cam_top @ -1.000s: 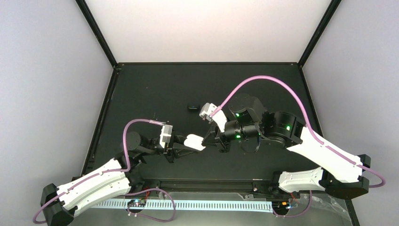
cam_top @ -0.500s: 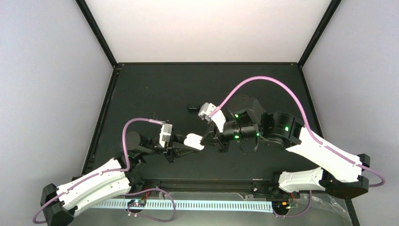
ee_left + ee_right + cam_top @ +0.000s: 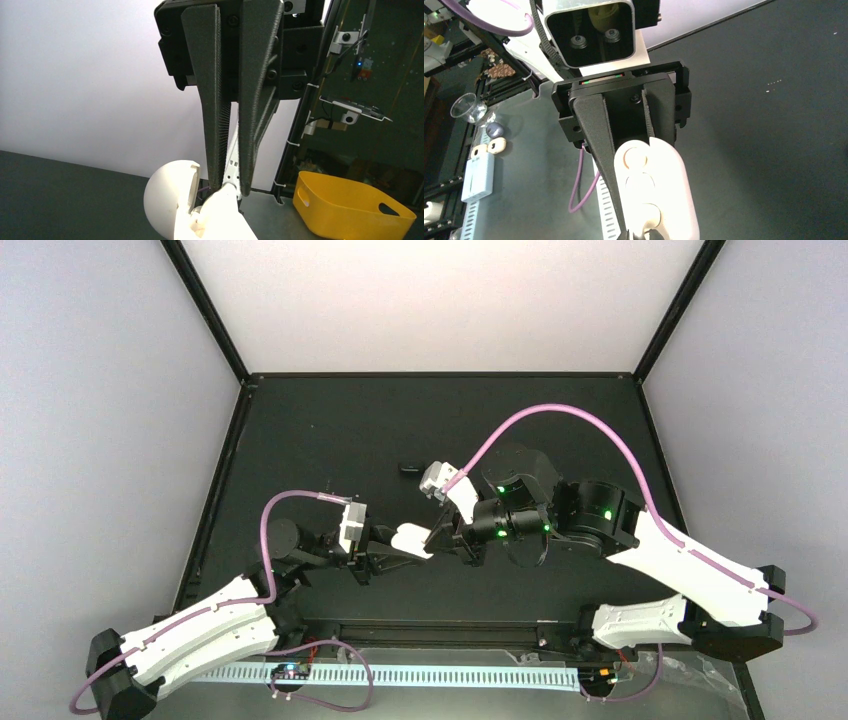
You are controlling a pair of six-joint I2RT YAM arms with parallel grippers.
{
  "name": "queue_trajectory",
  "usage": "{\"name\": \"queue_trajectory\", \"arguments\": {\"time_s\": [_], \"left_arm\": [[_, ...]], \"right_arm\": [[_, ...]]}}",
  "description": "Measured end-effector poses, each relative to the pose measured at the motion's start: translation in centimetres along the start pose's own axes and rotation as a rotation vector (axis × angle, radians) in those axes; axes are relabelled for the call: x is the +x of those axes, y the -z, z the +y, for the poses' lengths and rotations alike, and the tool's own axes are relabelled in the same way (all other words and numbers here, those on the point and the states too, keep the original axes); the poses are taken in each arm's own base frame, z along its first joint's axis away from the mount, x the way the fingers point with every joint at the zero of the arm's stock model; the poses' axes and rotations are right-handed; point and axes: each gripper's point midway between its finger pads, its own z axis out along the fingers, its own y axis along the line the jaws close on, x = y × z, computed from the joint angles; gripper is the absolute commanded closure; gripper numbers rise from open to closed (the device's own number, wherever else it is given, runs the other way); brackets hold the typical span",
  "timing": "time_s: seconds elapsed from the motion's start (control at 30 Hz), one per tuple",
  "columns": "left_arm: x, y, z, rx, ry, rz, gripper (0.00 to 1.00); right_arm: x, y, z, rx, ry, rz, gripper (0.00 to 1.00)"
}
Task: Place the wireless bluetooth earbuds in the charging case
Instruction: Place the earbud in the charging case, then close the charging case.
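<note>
My left gripper (image 3: 392, 543) is shut on the white charging case (image 3: 411, 540), holding it above the black table near the middle. In the left wrist view both fingers pinch the case's body (image 3: 225, 210), and its round lid (image 3: 167, 200) stands open. The right wrist view shows the case's inner face (image 3: 656, 195) with its round wells, washed out by glare. My right gripper (image 3: 641, 234) has its tips right at the near well, a small gap apart, with something pale between them. Whether that is an earbud I cannot make out.
A small black object (image 3: 408, 469) lies on the table behind the grippers. A yellow bin (image 3: 350, 202) stands beyond the table edge. A clear cup (image 3: 465, 106), a dark ball (image 3: 495, 130) and a light blue box (image 3: 478, 176) sit off the table.
The right arm has edged left, bringing its tips closer onto the case. The left arm and the case have stayed in place.
</note>
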Motion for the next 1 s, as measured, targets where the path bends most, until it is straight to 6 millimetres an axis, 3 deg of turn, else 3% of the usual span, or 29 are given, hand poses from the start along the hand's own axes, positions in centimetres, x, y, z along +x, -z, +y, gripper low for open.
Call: {"name": "queue_trajectory", "arguments": {"time_s": [0.23,0.5,0.8,1.0], "left_arm": [[0.0,-0.1,0.2,-0.009,0.002,-0.001,0.98],[-0.1,-0.1,0.4,-0.019,0.002,-0.005,0.98],[0.1,-0.1,0.6,-0.022,0.008,0.000,0.98],[0.2,-0.2,0.6,-0.022,0.015,0.002,0.98]], "right_arm": [[0.1,0.0,0.0,0.000,-0.002,0.004,0.86],[0.0,0.3,0.0,0.003,-0.004,-0.003,0.68],[-1.0,2.4,0.1,0.034,0.009,-0.071,0.64],[-2.2,4.4,-1.5,0.149,-0.008,-0.165,0.57]]}}
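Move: The left hand still holds the white charging case, its middle about 2 cm to the right of that hand's point and 1 cm ahead. The right fingertips are already at the earbud in its opening; from the right hand the case's middle lies some 3 cm to the left and 1 cm below, level fore and aft. On the table, the small black box is roughly 24 cm farther out than the right hand, 5 cm left and 30 cm below. Open the right fingers from almost shut to a bit under half, staying in place at first so they let go of the earbud, then draw the right hand up and to its right, away from the case, curving forward at the end, about 5 cm in all. Turn the right wrist some 10 degrees clockwise as it leaves. Keep the left gripper closed on the case and nearly still. ##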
